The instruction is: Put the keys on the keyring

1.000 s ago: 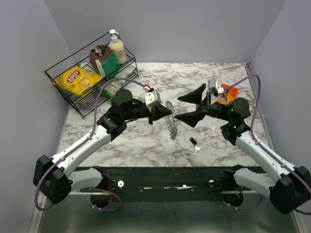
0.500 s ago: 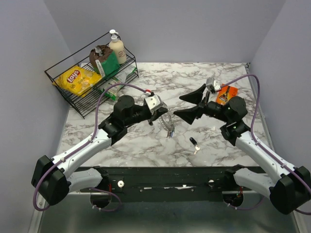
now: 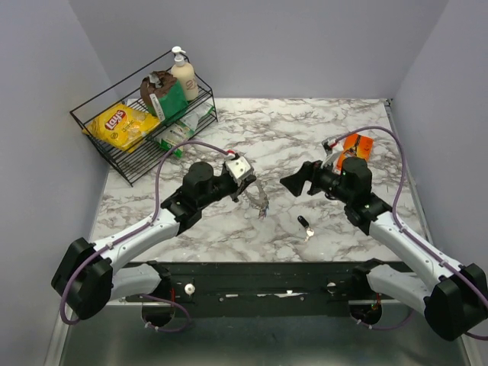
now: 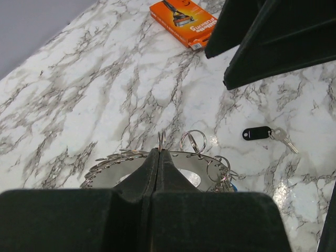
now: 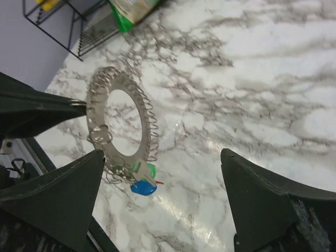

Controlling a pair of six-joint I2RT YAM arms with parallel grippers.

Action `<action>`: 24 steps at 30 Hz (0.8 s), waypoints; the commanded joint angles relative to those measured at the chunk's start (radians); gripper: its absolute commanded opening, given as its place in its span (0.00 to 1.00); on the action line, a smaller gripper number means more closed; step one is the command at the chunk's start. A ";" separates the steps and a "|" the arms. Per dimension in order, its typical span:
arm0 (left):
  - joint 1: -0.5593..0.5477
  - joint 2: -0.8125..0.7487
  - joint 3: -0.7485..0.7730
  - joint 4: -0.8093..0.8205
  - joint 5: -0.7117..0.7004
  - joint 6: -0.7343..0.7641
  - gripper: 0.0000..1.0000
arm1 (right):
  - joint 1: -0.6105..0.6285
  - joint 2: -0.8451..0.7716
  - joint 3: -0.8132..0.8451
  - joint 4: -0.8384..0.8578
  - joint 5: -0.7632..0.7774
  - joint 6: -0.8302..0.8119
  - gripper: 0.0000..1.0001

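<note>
My left gripper (image 3: 245, 191) (image 4: 159, 152) is shut on the rim of the keyring (image 3: 257, 198) (image 4: 206, 164), a flat grey ring with small wire loops along its edge, held above the table. At the ring's lower end hang a blue-headed key (image 5: 142, 187), a green tag (image 5: 150, 170) and a thin red bit. A black-headed key (image 3: 304, 224) (image 4: 257, 133) lies flat on the marble, apart from both grippers. My right gripper (image 3: 301, 181) (image 5: 161, 155) stands open, empty, facing the keyring (image 5: 148, 127) from the right.
A black wire basket (image 3: 130, 156) at the back left holds a yellow chips bag (image 3: 120, 124) and a soap bottle (image 3: 183, 76). An orange box (image 3: 357, 145) (image 4: 184, 21) lies at the right, behind my right arm. Marble table edge runs along the front.
My left gripper has swung the keyring a little left and toward the near edge, tilting it. My right gripper has dropped lower and turned to face the ring, staying open.
</note>
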 commanded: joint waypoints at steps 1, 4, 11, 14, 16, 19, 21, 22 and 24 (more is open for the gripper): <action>-0.004 0.017 -0.006 0.102 -0.045 -0.012 0.00 | 0.007 -0.032 -0.078 -0.130 0.104 0.062 1.00; -0.004 0.016 -0.025 0.121 -0.048 -0.008 0.00 | 0.005 -0.048 -0.120 -0.180 0.111 0.113 1.00; -0.005 0.006 -0.061 0.167 -0.048 -0.006 0.00 | 0.005 -0.130 -0.239 -0.217 0.121 0.220 1.00; -0.004 0.009 -0.077 0.193 -0.035 -0.006 0.00 | 0.004 -0.145 -0.272 -0.239 0.128 0.257 1.00; -0.004 0.012 -0.078 0.194 -0.013 -0.005 0.00 | 0.004 -0.153 -0.287 -0.253 0.131 0.269 1.00; -0.004 0.014 -0.068 0.181 0.007 -0.003 0.00 | 0.004 -0.177 -0.293 -0.263 0.144 0.275 1.00; -0.004 0.017 -0.058 0.176 0.019 -0.002 0.00 | 0.004 -0.188 -0.293 -0.279 0.162 0.274 0.97; -0.004 0.019 -0.057 0.175 0.024 -0.002 0.00 | 0.004 -0.193 -0.295 -0.283 0.168 0.274 0.97; -0.002 0.025 -0.052 0.170 0.033 -0.005 0.00 | 0.002 -0.193 -0.301 -0.295 0.177 0.274 0.94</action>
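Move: The key with the black tag lies on the table some 16 cm below the open right hand, about 6 cm back and 6 cm to its right. The keyring hangs in the left hand's grip, about 12 cm left of the right hand, 5 cm back and 4 cm lower. The orange box lies roughly 17 cm ahead of and 21 cm right of the right hand. From the left hand, the black-tagged key is about 6 cm back, 18 cm right and 17 cm down. Heading for the black-tagged key, the right hand swoops down some 12 cm while drawing back about 7 cm and shifting somewhat right, slowing to a near stop just above the key. Its fingers tip about 25 degrees further downward and swing slightly clockwise, staying wide open. The left hand keeps its pinch on the keyring and sinks about 2 cm. ##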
